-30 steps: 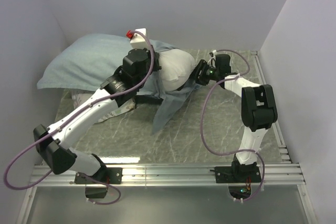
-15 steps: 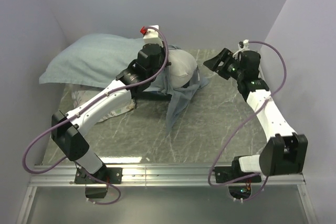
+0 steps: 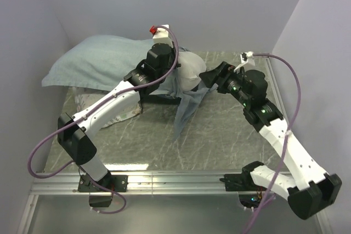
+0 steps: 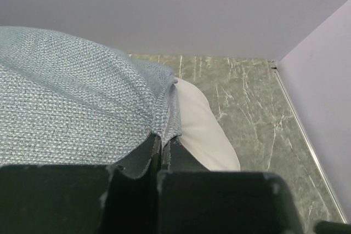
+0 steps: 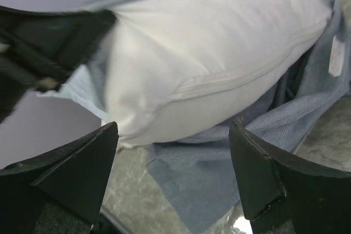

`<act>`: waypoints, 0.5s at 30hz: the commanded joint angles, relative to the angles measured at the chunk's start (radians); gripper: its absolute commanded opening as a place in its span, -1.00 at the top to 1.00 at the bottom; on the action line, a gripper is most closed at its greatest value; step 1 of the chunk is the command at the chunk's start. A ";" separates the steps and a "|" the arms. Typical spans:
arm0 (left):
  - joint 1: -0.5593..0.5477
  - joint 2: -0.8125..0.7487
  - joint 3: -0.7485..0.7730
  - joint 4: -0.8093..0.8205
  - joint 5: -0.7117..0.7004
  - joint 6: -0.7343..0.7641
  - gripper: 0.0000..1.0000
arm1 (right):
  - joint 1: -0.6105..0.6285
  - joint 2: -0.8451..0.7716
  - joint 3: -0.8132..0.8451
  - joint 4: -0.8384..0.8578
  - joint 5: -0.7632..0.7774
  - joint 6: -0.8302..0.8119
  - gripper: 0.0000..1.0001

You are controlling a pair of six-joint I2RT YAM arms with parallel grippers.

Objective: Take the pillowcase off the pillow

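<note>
The pillowcase, pale blue-grey side out, still covers most of the pillow at the back left. One loose flap trails onto the table. The pillow's bare white end sticks out to the right. My left gripper is shut on the pillowcase's hem, right beside the white pillow. My right gripper stands wide open just right of that end. In the right wrist view its fingertips flank the pillow without touching it, and pillowcase fabric lies below.
A white printed cloth lies under my left forearm. Grey walls close in the back and both sides. The marble tabletop ends at a metal rail in front. My left arm's black wrist shows beside the pillow.
My right gripper opened wide, swung off to the right and came back to the pillow's end. My left gripper carried the hem slightly right and back.
</note>
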 commanded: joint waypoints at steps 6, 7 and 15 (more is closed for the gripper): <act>-0.010 0.004 0.125 0.098 0.056 -0.021 0.99 | 0.111 -0.021 0.043 -0.003 0.141 -0.074 -0.80; -0.010 0.009 0.128 0.095 0.056 -0.021 0.99 | 0.120 0.020 0.068 -0.010 0.144 -0.084 -0.80; -0.017 0.006 0.131 0.081 0.068 -0.020 0.99 | 0.158 0.238 0.162 -0.028 0.242 -0.114 -0.76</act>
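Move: Ahead and to the left of the open right hand, the exposed white end of the pillow has its middle about 6 cm farther out, 7 cm to the left and some 10 cm lower. The case edge pinched by the left fingers is roughly 14 cm left of the right hand, 8 cm ahead and 3 cm higher; the case's hanging flap is about 7 cm left, level fore and aft, 20 cm below. From the left hand, the pillow end is about 7 cm right, 1 cm back and 13 cm down. Rising about 3 cm while drawing back 2 cm, the empty right hand then swings down some 6 cm, with 4 or 5 cm forward and a bit less to the left, in over the bare pillow end. Its left side dips about 10 degrees and the fingers stay wide open; contact can't be made out. The left hand stays put, keeping its pinch on the pillowcase. ##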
